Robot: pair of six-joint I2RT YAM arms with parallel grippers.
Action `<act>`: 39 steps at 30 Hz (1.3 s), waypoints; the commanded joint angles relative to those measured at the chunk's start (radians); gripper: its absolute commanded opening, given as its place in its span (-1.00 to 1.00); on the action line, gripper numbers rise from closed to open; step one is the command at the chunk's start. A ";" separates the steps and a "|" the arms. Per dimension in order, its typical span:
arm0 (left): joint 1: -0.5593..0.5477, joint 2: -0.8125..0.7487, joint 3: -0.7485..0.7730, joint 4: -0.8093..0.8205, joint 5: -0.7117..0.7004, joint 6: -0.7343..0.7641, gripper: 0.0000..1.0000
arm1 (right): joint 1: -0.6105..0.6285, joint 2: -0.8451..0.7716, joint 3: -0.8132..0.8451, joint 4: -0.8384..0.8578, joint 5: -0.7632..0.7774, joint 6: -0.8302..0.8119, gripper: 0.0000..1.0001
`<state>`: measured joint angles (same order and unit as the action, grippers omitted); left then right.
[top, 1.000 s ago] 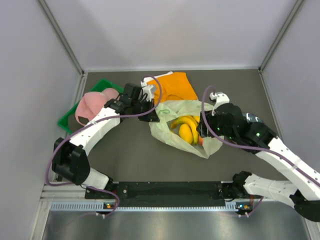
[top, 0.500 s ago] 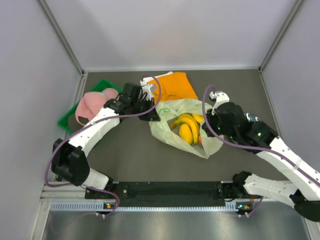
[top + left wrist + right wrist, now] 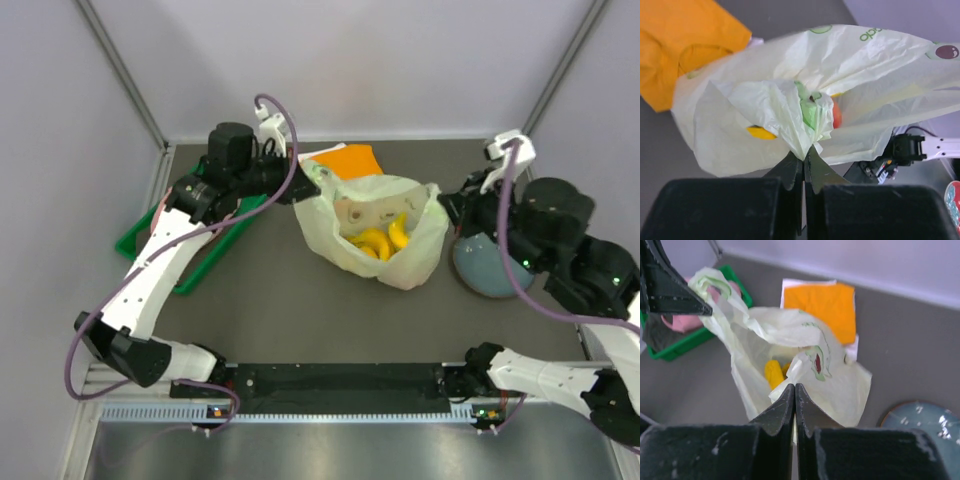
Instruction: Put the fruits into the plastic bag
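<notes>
The pale green plastic bag (image 3: 340,235) hangs stretched between my two grippers, its mouth open upward. Yellow bananas (image 3: 382,240) lie at its bottom. My left gripper (image 3: 302,186) is shut on the bag's left rim; in the left wrist view the gripper (image 3: 804,158) pinches a gathered fold of the bag (image 3: 850,70), and a banana (image 3: 760,132) shows through the plastic. My right gripper (image 3: 446,206) is shut on the right rim; in the right wrist view the gripper (image 3: 795,386) nips the bag (image 3: 840,385) edge just above the bananas (image 3: 774,373).
A flat orange cloth (image 3: 345,160) lies behind the bag. The green tray (image 3: 195,255) sits at the left under my left arm, with something pink (image 3: 680,322) in it. A blue-grey plate (image 3: 485,268) lies at the right, under my right arm.
My right gripper has shut on the bag's right rim. Both arms have risen and pulled apart, lifting the bag upright with the bananas inside it. The plate has come into view.
</notes>
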<state>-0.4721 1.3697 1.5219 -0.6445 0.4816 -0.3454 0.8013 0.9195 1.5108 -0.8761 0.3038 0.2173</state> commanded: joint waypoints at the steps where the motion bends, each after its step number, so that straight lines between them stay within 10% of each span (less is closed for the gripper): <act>1: -0.002 -0.031 0.141 -0.038 0.040 -0.009 -1.00 | 0.013 0.010 0.163 0.086 0.066 -0.172 -1.00; 23: 0.000 -0.086 0.104 -0.024 0.080 -0.029 -1.00 | 0.012 -0.056 -0.122 0.173 0.267 -0.191 -1.00; 39: 0.007 -0.066 0.225 -0.023 0.028 -0.018 -1.00 | -0.134 0.070 0.023 0.264 0.182 -0.355 -1.00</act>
<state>-0.4706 1.3167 1.7004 -0.7174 0.5140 -0.3756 0.6960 0.9829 1.4727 -0.6800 0.5137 -0.0834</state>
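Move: The fruits sit in the plastic bag, whose rims both hands already pinch: roughly 12 cm ahead, 12 cm left and 28 cm below the right hand, and 3 cm ahead, 14 cm right and 22 cm below the left. The blue bowl lies on the table about 13 cm ahead and 21 cm right of the right hand; the orange shirt some 30 cm ahead and 7 cm right of the left hand. The bag is hoisted and shaken by its two rims, both grippers staying shut on them. Each hand rises about 8 cm; then the right dips some 10 cm, edging forward, while the left dips only about 3 cm, and both climb again by 3 cm. Overall the right also goes 6 cm forward and 4 cm left, turning about 15 degrees clockwise. ##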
